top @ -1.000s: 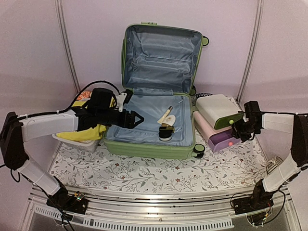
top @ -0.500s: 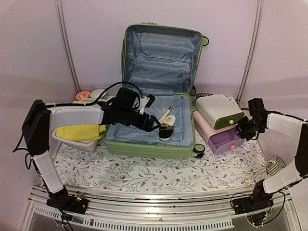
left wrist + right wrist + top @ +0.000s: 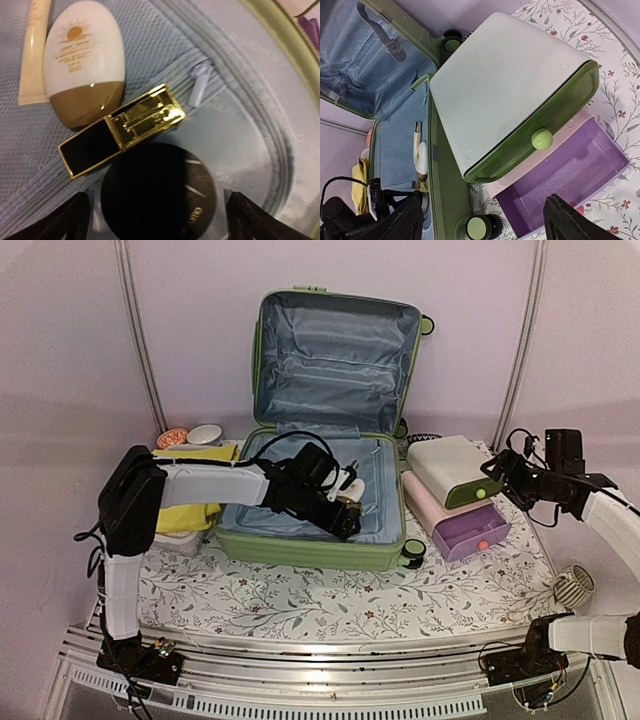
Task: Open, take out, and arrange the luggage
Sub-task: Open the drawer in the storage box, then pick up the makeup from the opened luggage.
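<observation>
The light-green luggage lies open, its lid upright against the back wall. Inside on the grey-blue lining are a black round compact, a gold-and-black lipstick case, a white-and-brown bottle and a cream tube. My left gripper reaches into the case and stands open, one finger on each side of the compact, not closed on it. My right gripper hangs open and empty in the air beside the white-and-green box.
The box's purple drawer is pulled out, under a green knob. A white basket with yellow cloth stands left of the case, with two small bowls behind it. A small white ribbed object lies at the right.
My left arm has swung right into the case, over the cosmetics, and its jaws have spread wider. My right gripper has opened and drawn back up and to the right from the drawer box.
</observation>
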Controlling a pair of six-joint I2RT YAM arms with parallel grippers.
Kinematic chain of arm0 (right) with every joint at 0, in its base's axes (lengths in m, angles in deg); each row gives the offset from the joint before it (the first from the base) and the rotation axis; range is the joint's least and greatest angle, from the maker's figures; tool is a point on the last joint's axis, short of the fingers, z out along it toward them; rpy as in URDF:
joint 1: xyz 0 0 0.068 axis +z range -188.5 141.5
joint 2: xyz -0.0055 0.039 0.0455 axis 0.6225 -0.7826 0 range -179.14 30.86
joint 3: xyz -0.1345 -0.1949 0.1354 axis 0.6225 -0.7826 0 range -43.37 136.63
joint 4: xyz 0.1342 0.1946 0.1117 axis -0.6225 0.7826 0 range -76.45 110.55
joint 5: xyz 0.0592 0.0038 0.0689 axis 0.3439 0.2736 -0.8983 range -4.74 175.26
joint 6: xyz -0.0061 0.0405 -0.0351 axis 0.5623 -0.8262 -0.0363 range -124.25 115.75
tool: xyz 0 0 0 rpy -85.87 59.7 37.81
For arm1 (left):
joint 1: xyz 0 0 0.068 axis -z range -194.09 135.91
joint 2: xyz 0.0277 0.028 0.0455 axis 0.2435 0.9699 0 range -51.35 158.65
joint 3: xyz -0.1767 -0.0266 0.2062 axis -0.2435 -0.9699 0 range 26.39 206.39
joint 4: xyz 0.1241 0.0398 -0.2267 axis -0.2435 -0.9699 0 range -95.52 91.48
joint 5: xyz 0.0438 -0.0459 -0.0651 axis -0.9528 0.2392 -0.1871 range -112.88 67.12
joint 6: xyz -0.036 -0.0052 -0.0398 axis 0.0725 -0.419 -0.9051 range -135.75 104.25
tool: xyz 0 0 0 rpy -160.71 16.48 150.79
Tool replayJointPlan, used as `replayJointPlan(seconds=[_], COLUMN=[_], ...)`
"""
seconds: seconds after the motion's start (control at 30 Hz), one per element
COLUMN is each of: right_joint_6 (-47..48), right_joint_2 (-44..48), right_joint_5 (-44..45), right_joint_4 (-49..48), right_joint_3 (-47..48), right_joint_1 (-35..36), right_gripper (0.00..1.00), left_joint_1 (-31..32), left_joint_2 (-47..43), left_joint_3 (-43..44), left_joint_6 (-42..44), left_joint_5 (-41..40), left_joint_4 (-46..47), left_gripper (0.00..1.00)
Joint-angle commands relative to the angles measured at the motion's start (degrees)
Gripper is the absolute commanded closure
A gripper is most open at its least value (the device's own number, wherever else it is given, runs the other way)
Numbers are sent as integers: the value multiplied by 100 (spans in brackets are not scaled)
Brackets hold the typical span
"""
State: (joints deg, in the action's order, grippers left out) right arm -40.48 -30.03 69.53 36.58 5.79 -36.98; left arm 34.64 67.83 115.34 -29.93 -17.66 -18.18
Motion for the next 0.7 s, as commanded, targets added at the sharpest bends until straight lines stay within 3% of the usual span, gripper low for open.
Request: replayJointPlan(seconds=[0.0, 0.37, 0.53, 0.67], right_joint_6=[418, 842, 1196, 1221], right_joint_2=[312, 519, 440, 122], right_joint_5=[-266, -739, -1565, -1837], right_joint_4=[64, 279, 352, 349], right_joint_3=[-140, -129, 86, 413], right_joint_1=[31, 24, 175, 852], right_gripper=[15, 15, 15, 15], left_joint_1=[0, 8, 138, 225], left_joint_2=[220, 285, -367, -1051], left_joint_3=[308, 456, -25, -550], left_joint_6=[-157, -272, 197, 591], left_joint_5=[-283, -292, -262, -66], left_joint_4=[-379, -120, 473, 1029], left_gripper=[4, 32, 37, 41])
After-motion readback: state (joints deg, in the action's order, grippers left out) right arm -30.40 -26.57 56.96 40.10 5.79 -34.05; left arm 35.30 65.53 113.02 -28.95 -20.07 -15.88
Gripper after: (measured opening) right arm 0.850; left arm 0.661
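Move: The black jar lies right under the left hand's open fingers, about 2 cm below; from that hand the gold-and-black case is some 4 cm ahead and 1 cm right, the sunscreen bottle about 7 cm ahead and 2 cm right. From the empty right hand the jar is roughly 30 cm left, 1 cm ahead and 15 cm down; the green drawer's knob is about 6 cm ahead, 2 left, the open purple drawer 2 ahead, 4 left and well below. Down about 2 cm over the black jar, the left hand closes partway until its fingers pinch the jar's sides, then rises some 3 cm with it. The open, empty right hand meanwhile swings left about 5 cm and back 3 cm, turning some 20 degrees counter-clockwise, away from the green knob and towards the suitcase and jar. ##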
